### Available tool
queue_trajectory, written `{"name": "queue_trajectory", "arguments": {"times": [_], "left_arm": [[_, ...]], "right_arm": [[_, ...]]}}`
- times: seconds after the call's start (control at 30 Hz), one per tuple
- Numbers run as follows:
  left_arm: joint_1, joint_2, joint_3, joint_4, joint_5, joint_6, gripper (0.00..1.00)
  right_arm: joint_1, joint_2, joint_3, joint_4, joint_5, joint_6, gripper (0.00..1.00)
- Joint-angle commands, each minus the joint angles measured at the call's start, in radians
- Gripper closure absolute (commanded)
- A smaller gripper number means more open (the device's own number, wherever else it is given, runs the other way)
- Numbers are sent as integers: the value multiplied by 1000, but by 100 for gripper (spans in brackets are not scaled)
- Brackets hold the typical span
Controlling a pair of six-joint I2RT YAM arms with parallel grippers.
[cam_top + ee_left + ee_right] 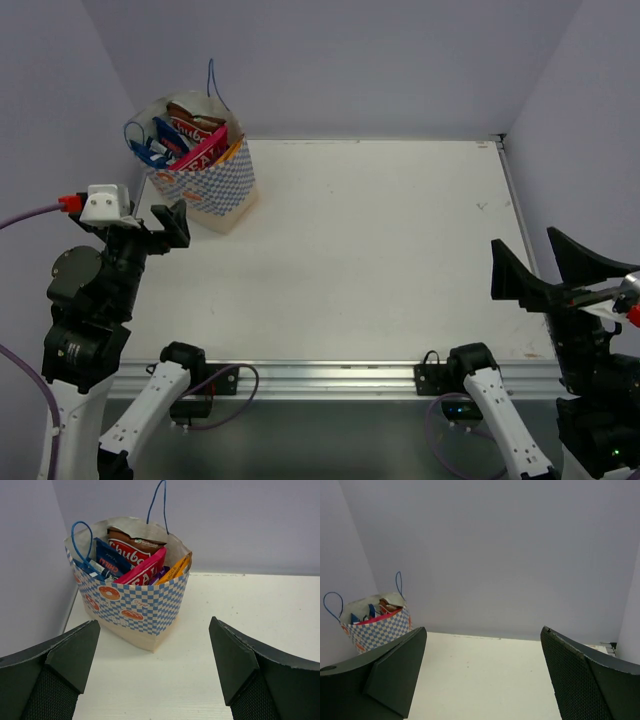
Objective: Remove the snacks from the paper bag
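The paper bag [215, 190] stands upright at the table's far left corner, cream with blue-and-white checks and thin blue string handles. The snacks [195, 140] poke out of its open top. In the left wrist view I make out a brown-and-white packet [135, 547], a blue one [112, 560], a red-pink one [142, 570], an orange one [175, 569] and a bit of purple [159, 575]. My left gripper [155, 225] is open and empty, just short of the bag [135, 610] and facing it. My right gripper [527, 250] hangs open and empty at the right edge, far from the bag [377, 627].
Pale purple walls close in the white table [380, 250] at the back and both sides. The bag stands close to the left wall. An aluminium rail [330, 375] with the arm bases and cables runs along the near edge.
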Motion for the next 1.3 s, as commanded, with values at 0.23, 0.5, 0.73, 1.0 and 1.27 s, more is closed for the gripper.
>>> {"name": "queue_trajectory", "arguments": {"times": [0.23,0.5,0.73,1.0,1.27], "left_arm": [[-7,-1,-2,0,35,6,0],[-7,294,99,-14,140,52,0],[-5,619,217,130,105,63,0],[72,972,416,113,166,72,11],[76,1072,479,-6,266,120,44]], "right_arm": [[5,-20,-26,7,-51,34,1],[4,91,-38,-54,-275,63,1],[4,172,-95,-77,-400,80,1],[4,175,-178,-36,-456,112,1],[4,181,-214,-28,-459,98,1]]}}
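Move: Inside the paper bag's right end, the orange snack pack stands about 27 cm ahead of the left hand, 5 cm to its right and some 19 cm below. The pink pack lies about 7 cm left of it, level with it in reach; the brown pack is roughly 9 cm left and 5 cm farther out than the orange one. From the right hand, the orange pack is some 36 cm ahead, 42 cm left and 27 cm below. Sweeping out and down to the right end of the paper bag, the left hand covers about 25 cm forward and 16 cm down, edging right and tipping its fingers down some 35 degrees. It begins to close them, still well open, astride the orange pack and the bag's right rim. The right hand, wide open, moves down, left and somewhat forward towards the bag, tilting down and turning counter-clockwise. ##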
